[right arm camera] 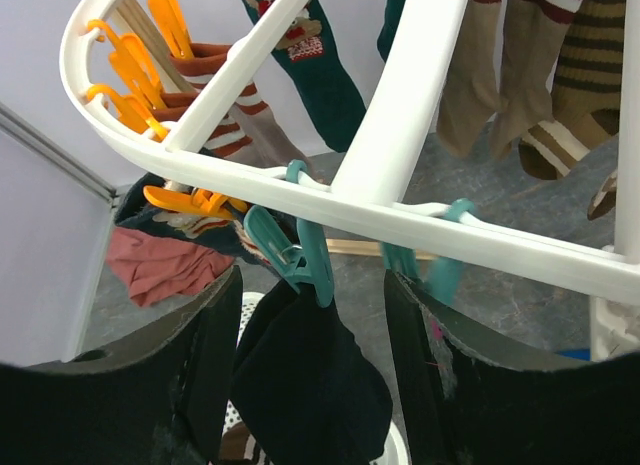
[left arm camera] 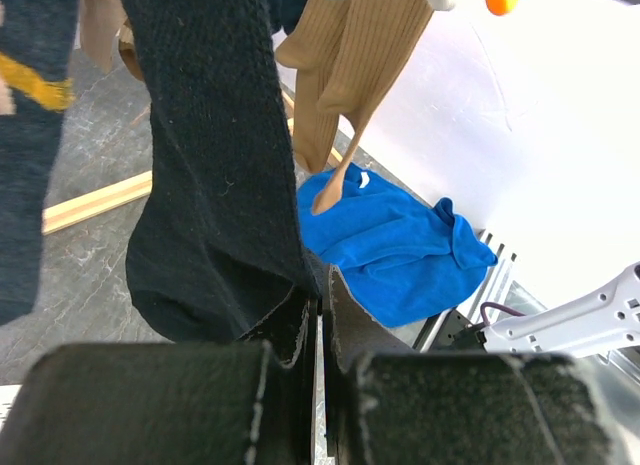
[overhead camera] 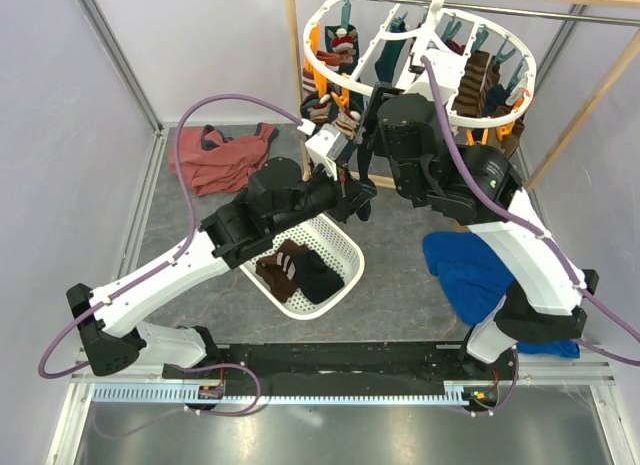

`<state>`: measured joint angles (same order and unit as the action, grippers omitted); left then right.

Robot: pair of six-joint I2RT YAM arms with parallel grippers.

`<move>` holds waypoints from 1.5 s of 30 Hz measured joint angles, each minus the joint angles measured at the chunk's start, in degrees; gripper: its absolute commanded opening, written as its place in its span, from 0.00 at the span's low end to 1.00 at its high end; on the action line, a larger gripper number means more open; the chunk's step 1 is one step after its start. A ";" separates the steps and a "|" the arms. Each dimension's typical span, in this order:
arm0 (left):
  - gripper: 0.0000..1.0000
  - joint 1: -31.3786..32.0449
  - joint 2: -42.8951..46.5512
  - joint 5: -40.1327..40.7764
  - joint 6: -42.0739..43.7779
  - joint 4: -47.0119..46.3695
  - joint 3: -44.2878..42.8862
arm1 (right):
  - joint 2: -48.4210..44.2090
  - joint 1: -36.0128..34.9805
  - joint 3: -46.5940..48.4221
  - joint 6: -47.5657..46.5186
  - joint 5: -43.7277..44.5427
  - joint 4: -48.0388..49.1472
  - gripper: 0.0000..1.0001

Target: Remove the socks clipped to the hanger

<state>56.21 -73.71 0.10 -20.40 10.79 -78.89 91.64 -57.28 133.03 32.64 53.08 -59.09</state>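
The white oval hanger (overhead camera: 526,77) hangs from the metal rail with several socks on orange and teal clips. My left gripper (overhead camera: 357,192) is under its near edge. In the left wrist view it (left arm camera: 322,287) is shut on the lower edge of a hanging black sock (left arm camera: 210,185). My right gripper (overhead camera: 362,120) is open at the hanger's near rim. In the right wrist view its jaws (right arm camera: 312,307) stand either side of the black sock (right arm camera: 310,385), just below the teal clip (right arm camera: 300,247) that holds it to the rim (right arm camera: 300,193).
A white perforated basket (overhead camera: 342,241) with a few socks sits below the grippers. A rust-red garment (overhead camera: 220,157) lies back left, a blue cloth (overhead camera: 468,267) right. The wooden rail frame (overhead camera: 590,93) stands behind. A tan sock (left arm camera: 345,65) hangs beside the black one.
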 measured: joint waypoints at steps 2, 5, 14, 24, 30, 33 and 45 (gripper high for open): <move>0.02 0.22 0.00 0.11 0.15 0.02 0.00 | 0.76 0.00 0.00 -0.37 0.66 0.20 0.66; 0.02 0.48 0.00 0.33 0.35 0.00 0.00 | 1.49 0.00 0.00 -1.42 1.27 1.20 0.66; 0.02 1.16 0.00 0.96 0.44 -0.15 0.02 | 2.82 0.00 0.04 -3.67 4.46 3.37 0.64; 0.02 1.49 0.00 1.18 0.44 -0.17 0.15 | 3.98 0.17 0.04 -5.44 5.79 4.92 0.50; 0.02 1.66 0.00 1.31 0.44 -0.20 0.15 | 4.07 0.28 0.04 -5.92 6.54 5.27 0.15; 0.02 1.75 0.00 1.36 0.44 -0.17 0.17 | 4.07 0.35 0.04 -5.92 7.17 5.31 0.04; 0.02 1.79 0.87 3.61 0.42 0.07 2.27 | 3.89 0.57 -1.16 -5.86 6.93 5.99 0.02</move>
<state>58.00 -72.84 3.70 -19.99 10.85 -76.62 95.53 -56.71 131.87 26.79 60.01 -53.10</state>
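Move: The teal clip with the dark sock in it is about 3 cm straight ahead of my open right fingertips, at their height. From that clip, the orange clip on the same rim is about 5 cm to the left and 2 cm farther out, and the next teal clip is some 6 cm to the right and 1 cm nearer. My left hand already pinches the sock's lower part; from it the sock's clip lies roughly 9 cm ahead and 10 cm higher. I ease my right hand forward about 2.5 cm, fingers open either side of the teal clip, rolling its left side down a little and turning slightly clockwise, then shut the fingers and squeeze the clip's handles. My left hand keeps its pinch on the sock, creeps back under 1 cm, and at the end starts to sink, about 1 cm. ##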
